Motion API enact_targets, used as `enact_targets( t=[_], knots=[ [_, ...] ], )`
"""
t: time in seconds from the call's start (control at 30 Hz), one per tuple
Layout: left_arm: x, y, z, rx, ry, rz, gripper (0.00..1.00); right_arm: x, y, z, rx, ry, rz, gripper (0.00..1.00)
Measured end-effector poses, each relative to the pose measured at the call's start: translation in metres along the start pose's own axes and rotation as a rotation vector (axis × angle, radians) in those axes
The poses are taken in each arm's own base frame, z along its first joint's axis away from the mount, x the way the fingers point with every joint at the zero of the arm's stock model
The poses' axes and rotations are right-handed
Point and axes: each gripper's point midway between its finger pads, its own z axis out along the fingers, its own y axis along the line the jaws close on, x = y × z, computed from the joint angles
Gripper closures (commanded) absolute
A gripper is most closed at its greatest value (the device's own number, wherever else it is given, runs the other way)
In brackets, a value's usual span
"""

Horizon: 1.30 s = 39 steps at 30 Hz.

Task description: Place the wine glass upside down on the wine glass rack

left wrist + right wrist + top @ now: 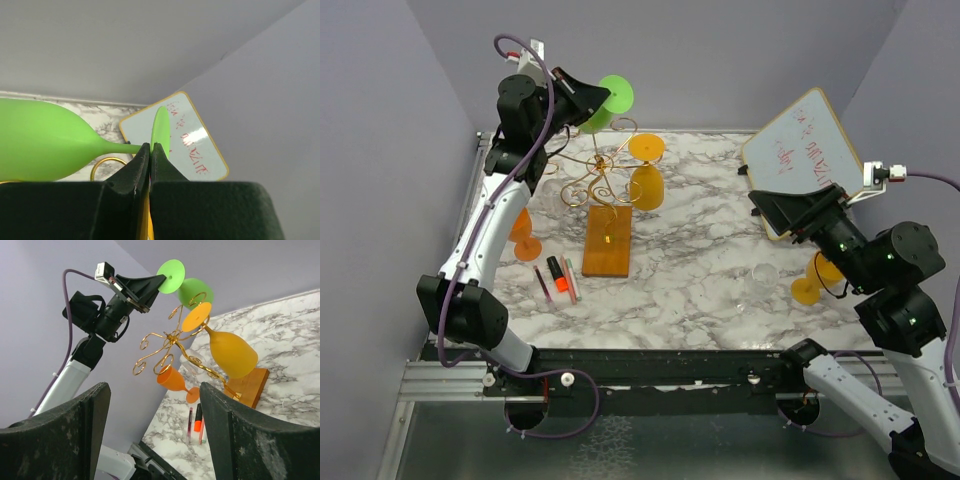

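My left gripper (604,99) is shut on the foot of the green wine glass (613,97), holding it high over the back of the wine glass rack (604,178). The glass is tilted, foot up and bowl down-left. In the left wrist view the fingers pinch the foot's rim (161,129) beside the stem, and the bowl (40,145) fills the left. The rack's gold arms (167,342) rise from a wooden base (607,245). A yellow-orange glass (647,185) hangs upside down on it. My right gripper (155,405) stands open and empty at the right (770,212).
An orange glass (523,235) stands left of the rack, with pens (558,278) on the marble beside the base. A clear glass (761,280) and a yellow glass (817,278) sit under the right arm. A whiteboard (800,150) leans at the back right.
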Motion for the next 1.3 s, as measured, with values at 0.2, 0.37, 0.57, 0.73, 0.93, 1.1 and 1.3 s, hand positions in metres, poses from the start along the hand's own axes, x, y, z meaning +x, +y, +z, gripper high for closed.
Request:
enact_targets(
  t=[0.2,0.37,0.57,0.73,0.93,1.1,1.3],
  knots=[
    [0.017,0.004,-0.002,0.020,0.067,-0.085,1.00,0.002,-0.001,-0.002,0.009,0.005,0.014,0.24],
    [0.033,0.023,-0.005,-0.016,0.105,-0.157,1.00,0.002,-0.002,-0.005,0.009,0.000,0.015,0.24],
    [0.037,0.024,-0.008,-0.014,0.124,-0.190,1.00,0.005,-0.005,-0.004,0.017,0.008,0.018,0.24],
    [0.035,0.015,-0.016,0.004,0.124,-0.195,1.00,0.009,-0.009,-0.002,0.026,0.017,0.023,0.24],
    [0.044,0.008,-0.025,0.025,0.162,-0.228,1.00,0.011,-0.011,-0.001,0.030,0.021,0.028,0.24],
    [0.051,0.008,-0.031,0.014,0.190,-0.264,1.00,0.013,-0.013,0.000,0.033,0.025,0.042,0.24],
    [0.051,0.000,-0.035,0.036,0.204,-0.284,1.00,0.020,-0.020,0.004,0.053,0.043,0.057,0.24]
  ],
)
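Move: The left gripper already pinches the green wine glass by its foot, upside down. The far-right hook of the rack is about 4 cm back, 4 cm right and 6 cm below that hand. The far-left hook is some 7 cm back, 6 cm left and 7 cm lower. The hung yellow glass is about 13 cm back, 8 cm right and 10 cm lower. From the empty right gripper, the far-right hook is roughly 17 cm ahead, 31 cm left and 6 cm below. Bring the left gripper down about 4 cm beside the rack's far-right hook, then draw it back towards the base, also about 4 cm, leading the inverted green glass's stem in at that hook. Tip the fingers some 15 degrees downward and turn them slightly clockwise, keeping the pinch on the foot. Let the open right gripper sink some 3 cm. ##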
